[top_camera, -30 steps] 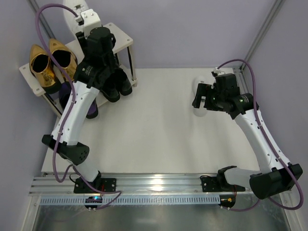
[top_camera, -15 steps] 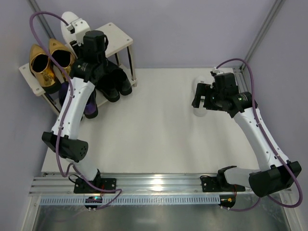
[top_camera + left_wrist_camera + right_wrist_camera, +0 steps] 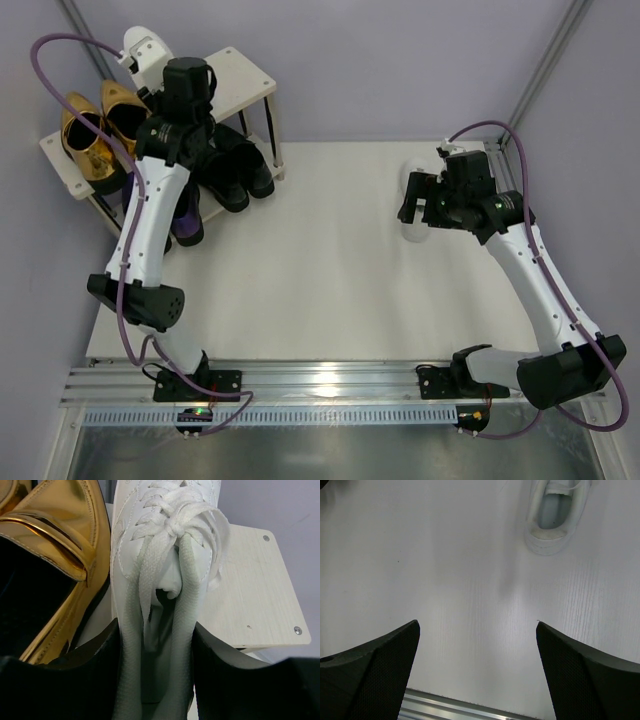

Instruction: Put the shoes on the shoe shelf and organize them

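Note:
A white lace-up sneaker [image 3: 165,530] is clamped between the fingers [image 3: 60,680] of my left gripper [image 3: 157,670], which is shut on its heel end. It hangs over the shoe shelf's top board [image 3: 250,590], right beside a gold loafer [image 3: 55,555]. In the top view its toe [image 3: 145,48] pokes out past the left gripper [image 3: 165,78] at the back of the shelf [image 3: 245,80]. The other white sneaker [image 3: 552,515] lies on the table, ahead of my open right gripper [image 3: 477,645]. The right gripper [image 3: 415,200] partly covers that sneaker [image 3: 412,235] from above.
Both gold loafers [image 3: 85,145] sit on the left of the top board. Black dress shoes [image 3: 240,178] and purple ones [image 3: 186,222] stick out from the lower tier under my left arm. The metal rail [image 3: 330,385] runs along the near table edge [image 3: 450,702].
My left arm has carried the white sneaker down and a little to the left over the top board, closer to the gold loafers. The right arm has stayed still.

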Controlling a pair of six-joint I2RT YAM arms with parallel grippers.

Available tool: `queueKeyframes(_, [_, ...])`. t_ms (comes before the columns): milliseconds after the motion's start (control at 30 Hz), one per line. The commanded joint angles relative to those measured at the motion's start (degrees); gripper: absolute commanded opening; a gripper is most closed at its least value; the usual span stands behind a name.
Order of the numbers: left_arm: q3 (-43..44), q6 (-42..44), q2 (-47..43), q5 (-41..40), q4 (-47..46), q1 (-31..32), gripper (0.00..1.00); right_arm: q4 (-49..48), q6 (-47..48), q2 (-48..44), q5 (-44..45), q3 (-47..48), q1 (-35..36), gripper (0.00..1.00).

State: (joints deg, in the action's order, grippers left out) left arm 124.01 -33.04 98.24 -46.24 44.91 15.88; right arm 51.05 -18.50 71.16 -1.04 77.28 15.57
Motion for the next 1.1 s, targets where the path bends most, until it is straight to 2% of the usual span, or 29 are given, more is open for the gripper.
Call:
queueKeyframes(0, [6.4, -4.8, 0.7, 3.6, -1.6, 0.4, 0.00, -2.3, 0.7, -0.7, -1.2, 0.4, -0.2, 0.98])
queueKeyframes(533, [8.0, -4.6, 0.7, 2.0, 2.6, 0.7, 0.01, -3.8, 0.6, -0.8, -3.4, -1.2, -0.2, 0.98])
queueKeyframes(633, [8.0, -4.1, 1.1, 1.1, 2.6, 0.8, 0.19, -3.8, 0.6, -1.0, -3.5, -1.5, -0.3, 0.98])
queueKeyframes(733, [8.0, -4.1, 1.3, 0.4, 2.6, 0.7, 0.31, -3.9, 0.7, -1.4, -3.5, -1.8, -0.2, 0.98])
queueKeyframes(900, [7.7, -3.6, 1.0, 0.2, 1.4, 0.8, 0.57, -3.8, 0.7, -1.5, -3.6, -1.6, -0.2, 0.98])
queueKeyframes(933, [7.7, -3.4, 0.7, 0.2, 0.8, 0.8, 0.67, -3.7, 0.7, -1.3, -3.7, -1.5, -0.2, 0.98])
queueKeyframes(1067, [6.7, 0.1, -0.8, 0.8, -4.4, 0.9, 0.85, -3.7, 0.7, -1.4, -3.5, -1.4, -0.3, 0.98])
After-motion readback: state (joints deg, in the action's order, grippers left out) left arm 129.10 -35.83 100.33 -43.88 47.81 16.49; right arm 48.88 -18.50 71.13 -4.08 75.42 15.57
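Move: The left hand still holds the white shoe by its collar; the spot meant for it on the top shelf is about 6 cm ahead, 1 cm left and 6 cm below. The nearer gold shoe's middle lies some 12 cm left and 2 ahead, the farther one about 20 left and 3 back, both some 6 below. The shelf's free right end is roughly 11 ahead and 12 right. From the right hand the spot is about 21 ahead, 50 left, 13 above. Keeping its pinch on the white shoe's collar, the left hand shifts it about 1.5 cm right, away from the gold pair, with a very slight clockwise turn. It then holds still over the top shelf, and at last the fingers open from half to about three quarters and let go of the shoe. ##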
